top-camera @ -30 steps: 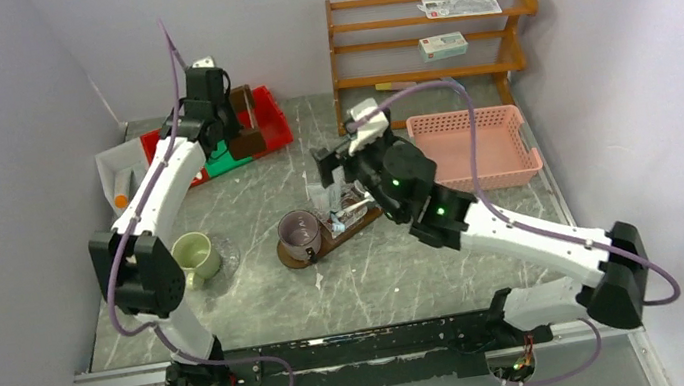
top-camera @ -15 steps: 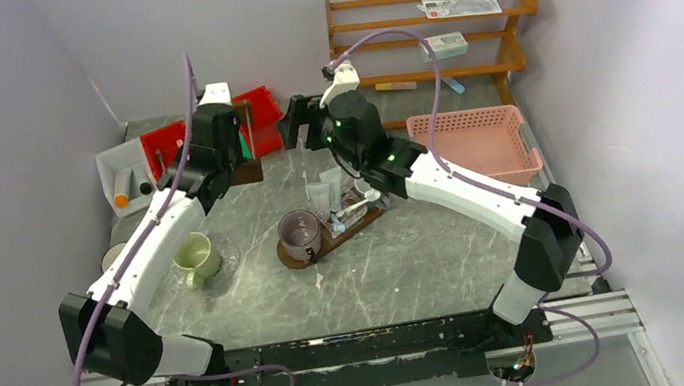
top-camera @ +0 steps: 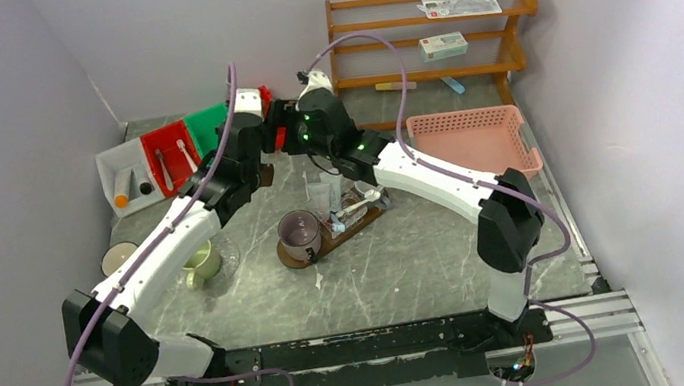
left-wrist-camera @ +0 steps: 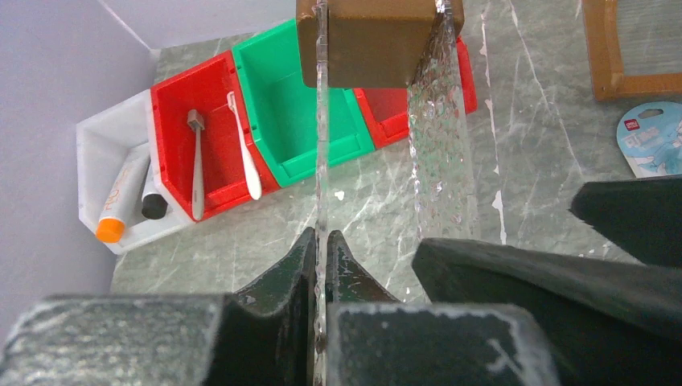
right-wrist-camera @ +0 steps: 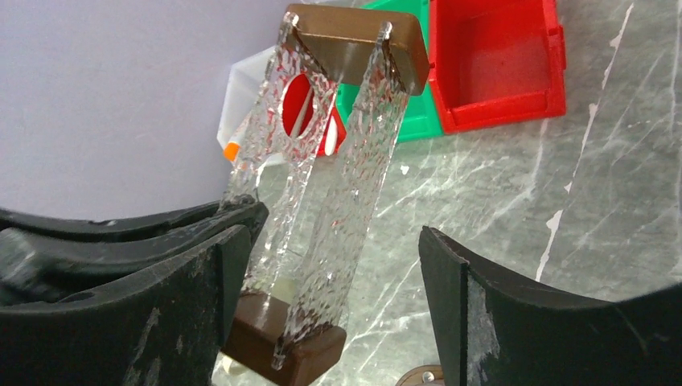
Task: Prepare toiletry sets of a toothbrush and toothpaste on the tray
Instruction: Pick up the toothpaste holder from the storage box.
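My left gripper (left-wrist-camera: 322,249) is shut on one clear ribbed panel of a holder (right-wrist-camera: 322,185) with brown wooden ends, held above the table at the back centre. My right gripper (right-wrist-camera: 330,297) stands open with the holder between its fingers, not touching it. In the top view the left gripper (top-camera: 261,159) and the right gripper (top-camera: 281,126) meet there. The dark oval tray (top-camera: 326,249) lies mid-table with a glass cup (top-camera: 301,231) and small white tubes on it. Two white toothbrushes (left-wrist-camera: 245,149) lie in a red bin (left-wrist-camera: 173,104). A toothpaste tube (left-wrist-camera: 121,197) with an orange cap lies in the white bin.
Green (left-wrist-camera: 285,96) and red (right-wrist-camera: 490,56) bins sit at the back left. A pink basket (top-camera: 473,144) and a wooden shelf (top-camera: 432,34) stand at the back right. A pale green mug (top-camera: 196,259) stands left of the tray. A blue packet (left-wrist-camera: 651,145) lies on the table.
The left arm rose a little and turned, carrying the holder. The right arm came down and moved back-left until its jaws, slightly narrower, straddled the holder.
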Robot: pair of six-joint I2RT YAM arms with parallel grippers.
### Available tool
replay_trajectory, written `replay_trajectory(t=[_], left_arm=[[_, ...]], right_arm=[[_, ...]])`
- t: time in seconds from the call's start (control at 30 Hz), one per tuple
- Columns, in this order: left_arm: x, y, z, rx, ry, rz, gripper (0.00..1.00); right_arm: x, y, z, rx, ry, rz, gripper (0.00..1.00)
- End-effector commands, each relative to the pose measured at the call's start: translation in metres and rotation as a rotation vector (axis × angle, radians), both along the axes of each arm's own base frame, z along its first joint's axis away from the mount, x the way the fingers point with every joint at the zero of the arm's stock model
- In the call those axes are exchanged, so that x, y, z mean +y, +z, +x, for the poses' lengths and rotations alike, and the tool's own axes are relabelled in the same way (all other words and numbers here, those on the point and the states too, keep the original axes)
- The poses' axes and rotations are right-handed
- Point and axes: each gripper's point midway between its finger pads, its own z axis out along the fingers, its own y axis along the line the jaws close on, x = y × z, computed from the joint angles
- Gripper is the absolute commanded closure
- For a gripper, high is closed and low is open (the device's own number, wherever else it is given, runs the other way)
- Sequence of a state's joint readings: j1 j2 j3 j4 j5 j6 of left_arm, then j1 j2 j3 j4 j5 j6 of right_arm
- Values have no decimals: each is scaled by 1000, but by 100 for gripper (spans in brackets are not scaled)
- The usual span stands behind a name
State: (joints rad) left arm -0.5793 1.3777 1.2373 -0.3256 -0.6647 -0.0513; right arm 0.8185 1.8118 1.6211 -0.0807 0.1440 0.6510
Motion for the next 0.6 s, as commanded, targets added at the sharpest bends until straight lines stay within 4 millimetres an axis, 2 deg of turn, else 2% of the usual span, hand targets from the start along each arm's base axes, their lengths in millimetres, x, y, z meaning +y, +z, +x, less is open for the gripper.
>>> replay_trajectory(t=[0.0,0.33,0.43,0.57], left_arm=[[0,33,2,-111,35,-19,95],[-4,37,-2,-130,18,41,95],[-6,37,-4,-134,9,51,95],[-9,36,-6,-128,0,68,95]], right_arm=[[9,-8,3,44,8,4,20],[28,-30,15,81,22,-20,39],[31,-33,16,89,30,-18,49],[33,-31,17,82,36,-4,68]])
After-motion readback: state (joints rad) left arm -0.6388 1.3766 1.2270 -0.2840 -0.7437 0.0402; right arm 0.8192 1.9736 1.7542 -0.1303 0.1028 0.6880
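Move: The toothpaste holder stands near upright in the left fingers, its middle about 3 cm to the right of that hand. From the right hand it is roughly 5 cm left, 2 cm ahead and 3 cm below. From that hand the end red box lies some 10 cm ahead and 2 cm left, the green box 8 cm ahead and 11 cm left, the tray 14 cm back and 9 cm right, all roughly 25 cm below. Right hand sinks and goes left about 5 cm, half closing around the holder's clear right panel; left keeps hold. ##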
